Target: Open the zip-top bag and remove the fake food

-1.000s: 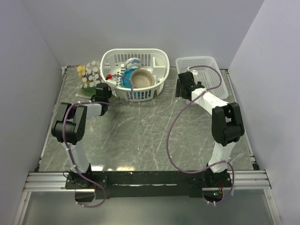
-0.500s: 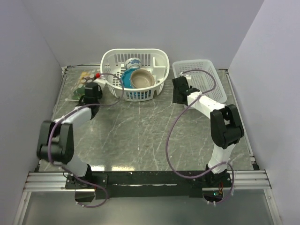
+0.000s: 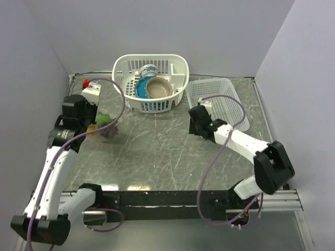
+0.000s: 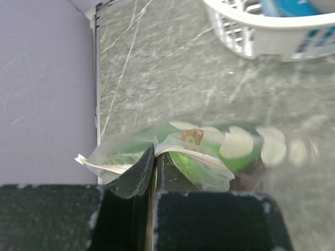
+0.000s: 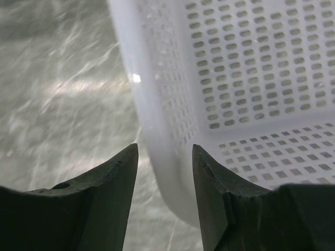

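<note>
My left gripper is shut on the top edge of the zip-top bag, over the table's left side. In the left wrist view the closed fingertips pinch the clear dotted plastic by the whitish zip strip. Green fake food shows inside the bag, with a dark piece beside it; from above I also see green and yellow pieces. My right gripper is at the right centre. Its jaws straddle and grip the rim of the flat white mesh basket.
A round white mesh basket stands at the back centre and holds a blue bowl and a brown bowl. Its rim shows in the left wrist view. The flat mesh basket lies angled at the back right. Walls enclose the table.
My left arm has swung the bag from the back left corner toward the near left. My right gripper has pulled the flat basket nearer and turned it.
</note>
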`<control>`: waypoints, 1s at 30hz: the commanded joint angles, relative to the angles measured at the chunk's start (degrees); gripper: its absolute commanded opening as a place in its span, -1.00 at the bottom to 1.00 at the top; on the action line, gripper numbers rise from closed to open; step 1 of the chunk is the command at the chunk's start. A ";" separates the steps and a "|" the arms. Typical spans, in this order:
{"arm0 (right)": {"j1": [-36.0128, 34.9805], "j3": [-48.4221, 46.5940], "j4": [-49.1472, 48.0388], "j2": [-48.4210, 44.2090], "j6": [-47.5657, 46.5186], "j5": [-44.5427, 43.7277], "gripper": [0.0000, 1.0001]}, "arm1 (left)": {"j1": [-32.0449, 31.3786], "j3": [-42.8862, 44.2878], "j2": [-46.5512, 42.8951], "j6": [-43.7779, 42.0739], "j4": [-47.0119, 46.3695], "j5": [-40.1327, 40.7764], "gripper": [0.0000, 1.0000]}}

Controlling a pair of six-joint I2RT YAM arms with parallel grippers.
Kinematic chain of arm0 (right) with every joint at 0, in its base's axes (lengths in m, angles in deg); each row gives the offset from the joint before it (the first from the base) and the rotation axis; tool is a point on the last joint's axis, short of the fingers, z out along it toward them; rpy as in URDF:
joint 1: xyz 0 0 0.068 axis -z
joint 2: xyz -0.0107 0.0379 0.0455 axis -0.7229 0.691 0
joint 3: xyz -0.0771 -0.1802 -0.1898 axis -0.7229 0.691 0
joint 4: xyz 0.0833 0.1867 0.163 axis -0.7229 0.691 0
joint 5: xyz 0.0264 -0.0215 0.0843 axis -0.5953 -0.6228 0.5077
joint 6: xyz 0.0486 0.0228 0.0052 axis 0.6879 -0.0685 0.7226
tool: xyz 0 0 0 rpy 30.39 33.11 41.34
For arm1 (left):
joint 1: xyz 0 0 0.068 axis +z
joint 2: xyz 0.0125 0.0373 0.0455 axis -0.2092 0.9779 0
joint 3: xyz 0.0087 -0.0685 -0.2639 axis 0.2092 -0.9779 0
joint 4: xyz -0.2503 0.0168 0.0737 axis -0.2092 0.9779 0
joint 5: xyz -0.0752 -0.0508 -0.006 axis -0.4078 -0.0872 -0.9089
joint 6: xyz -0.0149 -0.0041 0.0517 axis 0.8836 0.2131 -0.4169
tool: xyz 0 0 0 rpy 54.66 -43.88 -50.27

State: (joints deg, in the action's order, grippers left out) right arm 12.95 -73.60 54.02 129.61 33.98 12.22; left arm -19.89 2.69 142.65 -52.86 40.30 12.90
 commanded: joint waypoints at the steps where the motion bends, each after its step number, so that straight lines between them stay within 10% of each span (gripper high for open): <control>1: -7.51 5.14 3.50 -7.51 8.22 1.26 0.07 | -0.27 8.25 -3.46 3.50 11.49 -4.96 -0.93; 9: -24.37 8.58 5.09 -15.52 17.10 1.44 0.07 | -0.27 11.94 -6.89 5.70 18.71 -6.54 -0.95; 16: -39.40 -5.81 9.90 -2.10 16.93 -3.04 0.09 | -0.27 13.44 -7.24 7.37 20.38 -6.81 -0.98; 23: -47.77 -26.47 16.51 12.86 14.12 -8.14 0.12 | -0.27 14.58 -7.24 7.28 21.61 -7.42 -0.98; 30: -49.45 -24.65 15.81 11.03 16.48 -7.70 0.20 | -0.27 13.62 -7.68 6.40 21.62 -7.95 -0.98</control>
State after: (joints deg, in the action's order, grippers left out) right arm -36.45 -98.97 68.01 143.36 48.71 7.28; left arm -20.04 14.58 136.18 -46.30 64.52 6.10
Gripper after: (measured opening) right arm 0.581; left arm 0.047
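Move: The empty white basket stands with its near-left rim between the right hand's half-open fingers, its middle about 11 cm ahead, 9 cm to the right and 4 cm below. The bare patch it is taken to centres some 3 cm back and 6 cm left of that hand. The dish basket is about 22 cm ahead and 19 cm left. From the left hand, the white basket lies some 55 cm right, 12 cm ahead and well below; the held bag hangs about 10 cm under its fingers and 4 cm right. The white basket is dragged by its near-left corner back and to the left across the table by the right hand, which then comes free of the rim and sweeps on left past that corner, rising about 5 cm; altogether it goes some 25 cm left and 22 cm back, turning about 35 degrees counter-clockwise, fingers staying half open. The left hand keeps its pinch on the bag and draws it back about 8 cm, slightly higher. ##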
